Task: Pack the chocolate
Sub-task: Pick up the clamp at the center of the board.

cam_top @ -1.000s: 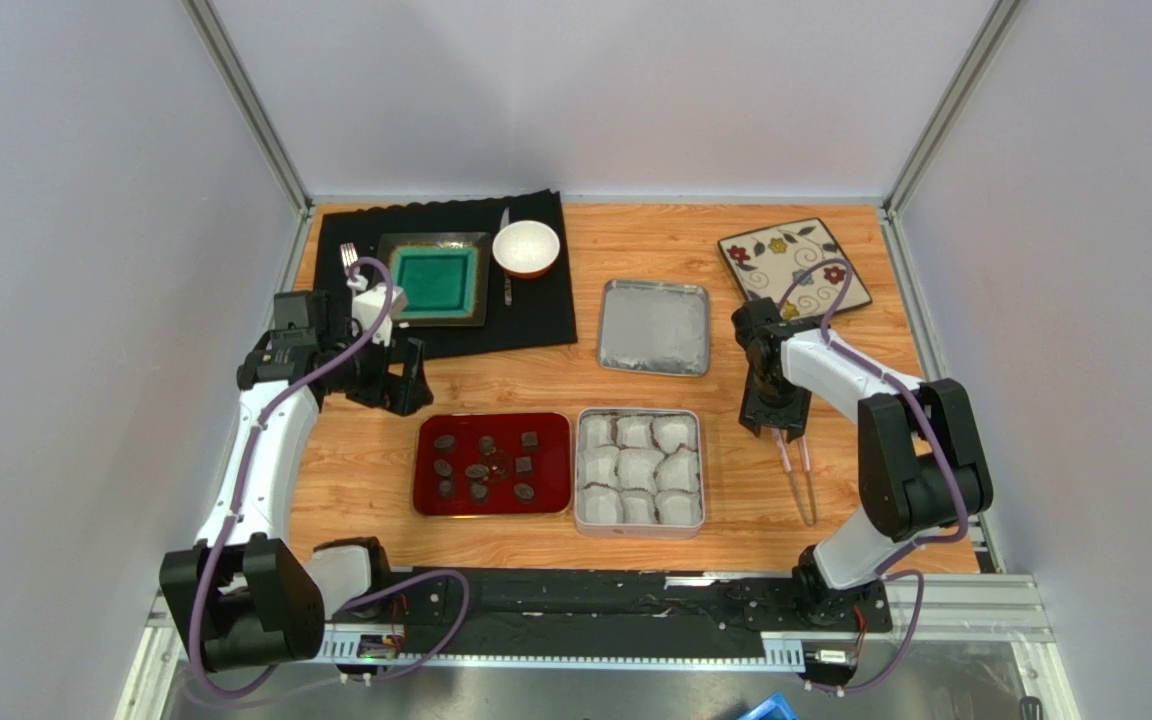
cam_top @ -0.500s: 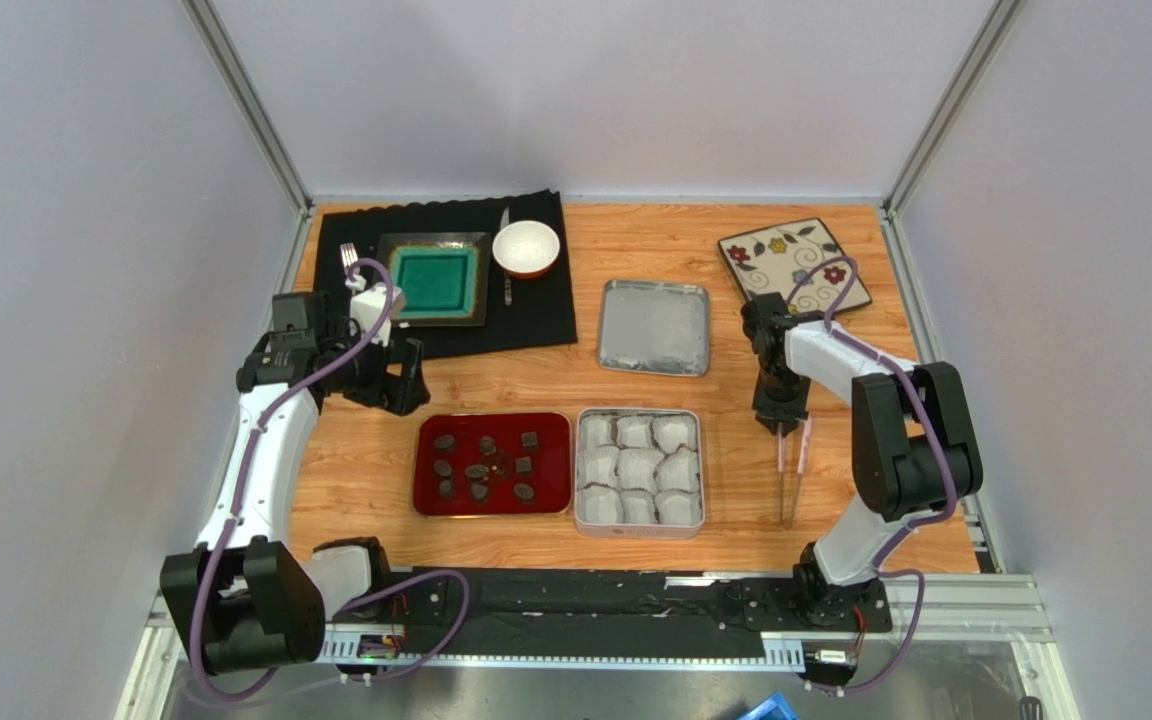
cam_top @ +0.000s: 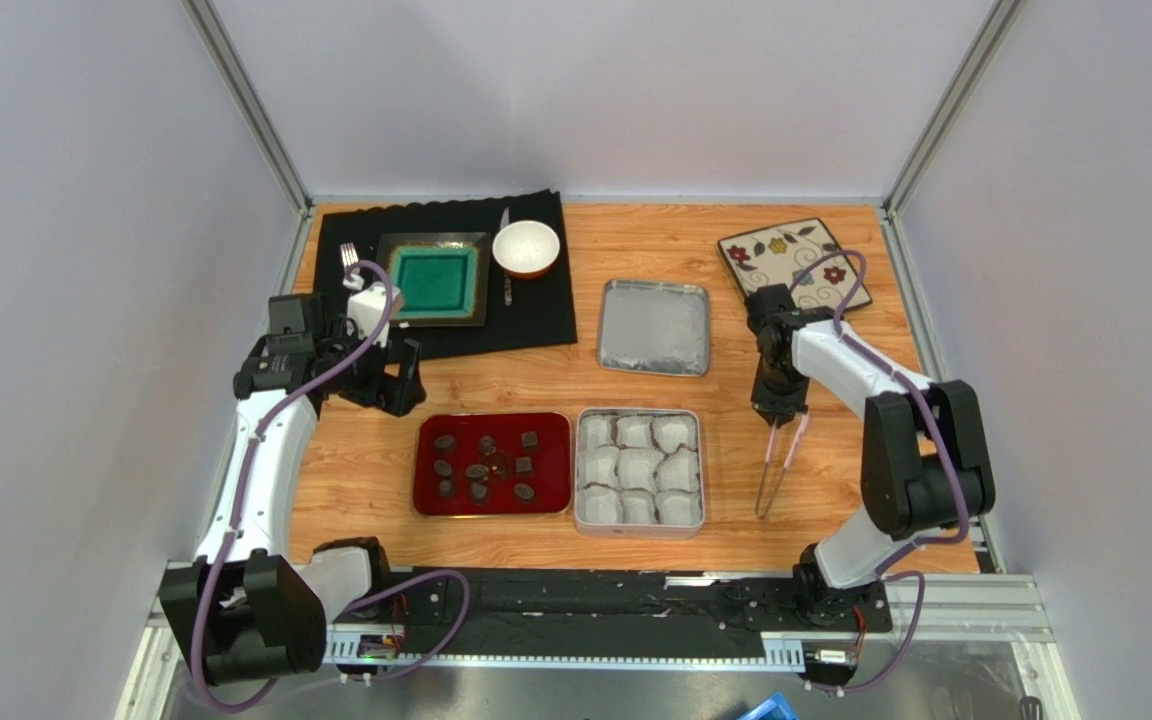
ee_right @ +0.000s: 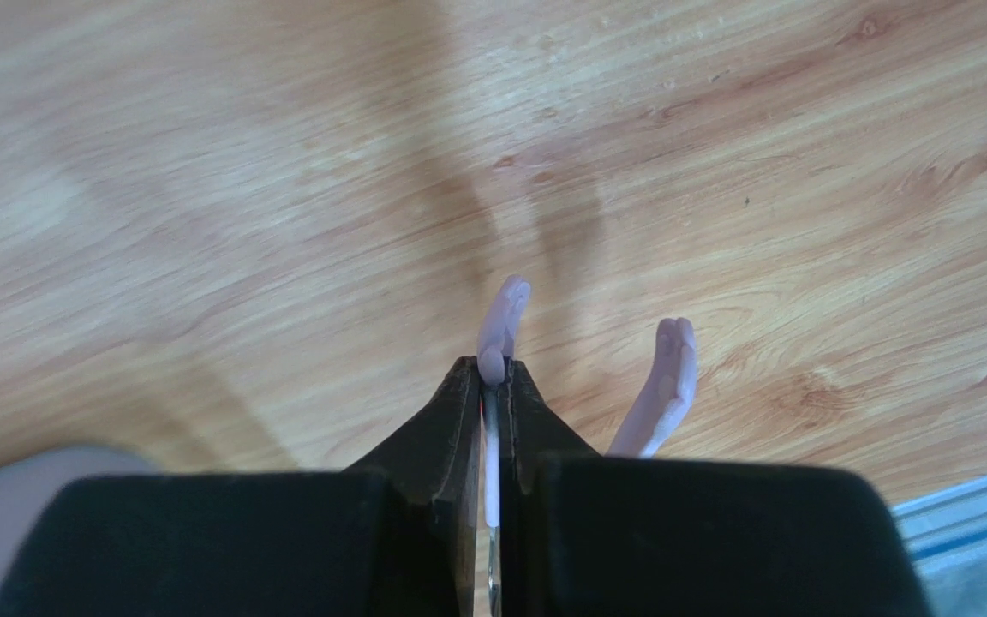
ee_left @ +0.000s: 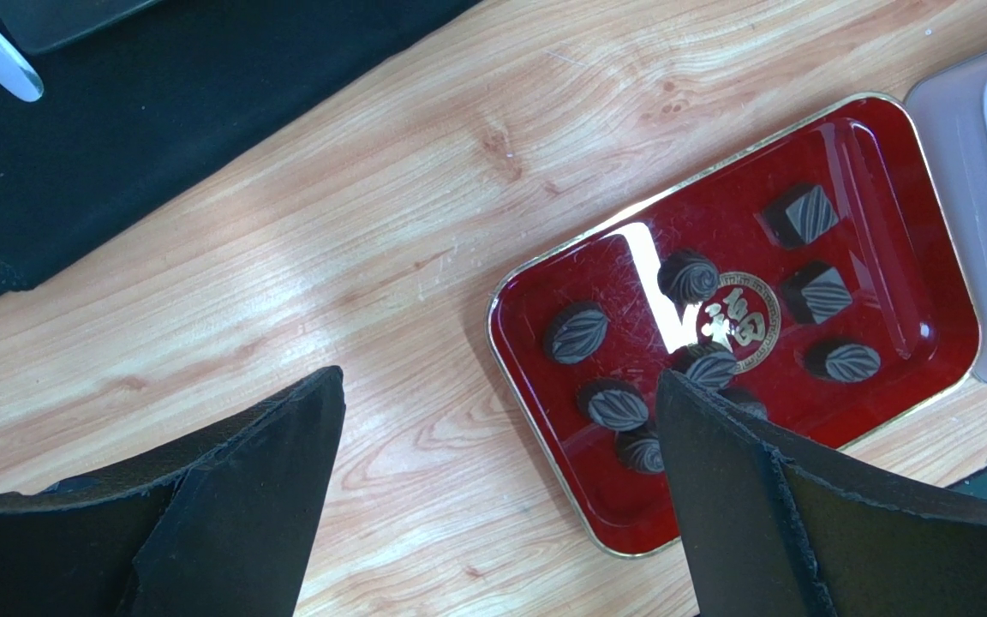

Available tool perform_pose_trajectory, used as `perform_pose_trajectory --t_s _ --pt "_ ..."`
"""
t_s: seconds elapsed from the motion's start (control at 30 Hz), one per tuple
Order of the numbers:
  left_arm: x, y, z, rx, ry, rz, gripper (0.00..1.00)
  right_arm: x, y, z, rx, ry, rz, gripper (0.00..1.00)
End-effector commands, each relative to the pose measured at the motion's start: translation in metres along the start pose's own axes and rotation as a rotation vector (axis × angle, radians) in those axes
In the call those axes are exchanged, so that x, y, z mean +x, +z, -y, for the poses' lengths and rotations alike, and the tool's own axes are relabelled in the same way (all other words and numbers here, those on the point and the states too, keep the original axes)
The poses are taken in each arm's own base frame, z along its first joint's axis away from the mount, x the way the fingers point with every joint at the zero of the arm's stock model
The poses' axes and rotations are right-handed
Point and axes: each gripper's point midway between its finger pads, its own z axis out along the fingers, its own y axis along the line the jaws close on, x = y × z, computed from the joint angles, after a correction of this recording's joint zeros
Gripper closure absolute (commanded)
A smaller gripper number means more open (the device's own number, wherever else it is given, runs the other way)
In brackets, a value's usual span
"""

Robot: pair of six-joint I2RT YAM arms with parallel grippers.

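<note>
Several dark chocolate [cam_top: 486, 465] pieces lie on a red tray [cam_top: 425, 507]; the left wrist view shows their ribbed tops [ee_left: 576, 332]. Right of the tray stands an open tin [cam_top: 582, 525] filled with white paper cups. My left gripper [cam_top: 387, 383] hangs open left of the tray's far corner, its jaws [ee_left: 499, 386] wide apart with nothing between them. My right gripper [cam_top: 781, 408] is shut on one arm of lilac tongs [cam_top: 770, 468], right of the tin. The clamped arm [ee_right: 505, 315] sticks out past the jaws, and the other arm [ee_right: 666, 373] stays free.
The tin's lid [cam_top: 654, 327] lies behind the tin. A floral plate [cam_top: 793, 267] sits at the back right. On a black cloth [cam_top: 537, 323] at the back left are a green plate [cam_top: 435, 281], a white bowl [cam_top: 525, 248] and cutlery.
My right gripper has shut on the tongs and, staying right of the tin, swung their bent end left, pointing toward the near edge. The left arm has barely shifted.
</note>
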Motion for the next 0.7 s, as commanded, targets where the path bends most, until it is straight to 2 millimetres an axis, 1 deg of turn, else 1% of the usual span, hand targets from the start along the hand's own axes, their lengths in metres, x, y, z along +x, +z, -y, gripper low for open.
perform_pose_trajectory --t_s 0.0,0.03,0.07,0.13,0.17,0.2,0.27,0.33,0.37,0.4,0.43,0.47,0.5,0.53,0.57,0.6,0.63,0.67 --pt "-0.009 -0.005 -0.004 -0.027 0.039 0.037 0.01 -0.026 -0.067 -0.029 -0.199 -0.027 0.143 1.0" --pt "-0.009 -0.006 -0.004 -0.025 0.035 0.037 0.01 -0.025 -0.075 -0.032 -0.212 -0.042 0.153 1.0" --pt "-0.011 -0.007 -0.004 -0.027 0.035 0.039 0.01 -0.024 -0.088 -0.042 -0.241 -0.087 0.175 1.0" --pt "-0.012 -0.008 -0.003 -0.024 0.036 0.04 0.01 -0.019 -0.104 -0.044 -0.26 -0.125 0.189 1.0" --pt "-0.013 -0.009 -0.003 -0.023 0.037 0.041 0.01 -0.015 -0.116 -0.054 -0.302 -0.17 0.198 1.0" --pt "-0.014 -0.01 -0.003 -0.025 0.039 0.045 0.01 -0.011 -0.125 -0.055 -0.323 -0.187 0.206 1.0" --pt "-0.015 -0.011 -0.004 -0.03 0.041 0.047 0.01 -0.002 -0.14 -0.064 -0.375 -0.234 0.21 1.0" --pt "-0.016 -0.012 -0.002 -0.026 0.044 0.047 0.01 0.006 -0.152 -0.065 -0.406 -0.258 0.211 1.0" --pt "-0.015 -0.013 -0.002 -0.023 0.042 0.046 0.01 0.013 -0.159 -0.07 -0.43 -0.287 0.209 1.0" --pt "-0.016 -0.013 0.001 -0.013 0.042 0.052 0.01 0.016 -0.168 -0.07 -0.449 -0.3 0.22 1.0" --pt "-0.015 -0.013 0.003 -0.001 0.045 0.05 0.01 0.019 -0.173 -0.072 -0.467 -0.315 0.222 1.0" --pt "-0.016 -0.014 0.006 0.015 0.046 0.054 0.01 0.025 -0.182 -0.079 -0.505 -0.346 0.223 1.0" --pt "-0.018 -0.015 0.016 0.066 0.047 0.068 0.01 0.03 -0.196 -0.087 -0.572 -0.367 0.227 1.0" --pt "-0.017 -0.017 0.024 0.111 0.05 0.063 0.01 0.033 -0.203 -0.093 -0.612 -0.393 0.232 1.0" --pt "-0.024 -0.021 0.032 0.152 0.059 0.085 0.01 0.042 -0.215 -0.104 -0.682 -0.433 0.221 1.0" --pt "-0.03 -0.025 0.048 0.241 0.062 0.12 0.01 0.041 -0.223 -0.114 -0.729 -0.447 0.241 1.0" --pt "-0.034 -0.028 0.056 0.28 0.057 0.137 0.01 0.045 -0.236 -0.124 -0.779 -0.487 0.259 1.0" --pt "-0.04 -0.031 0.061 0.307 0.064 0.16 0.01 0.05 -0.243 -0.133 -0.828 -0.515 0.256 1.0"
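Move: One pink-ended arm of the clamp is already pinched in the right fingers, the clamp's middle about 7 cm back from them and about level sideways. The white compartment box lies some 23 cm left and 8 cm back of this hand, 1 cm lower; the silver tray is about 21 cm left and 15 cm ahead, 3 cm lower. From the left hand, the box is around 31 cm right, 11 cm back and 12 cm down. Keeping its pinch on one pink-ended arm of the clamp, the right hand sweeps up and left towards the white box, about 15 cm each way, easing slightly forward before coming back towards the base. It turns some 30 degrees counter-clockwise, its left side rising. Late on, the open, empty left hand begins shifting right and a little up. ##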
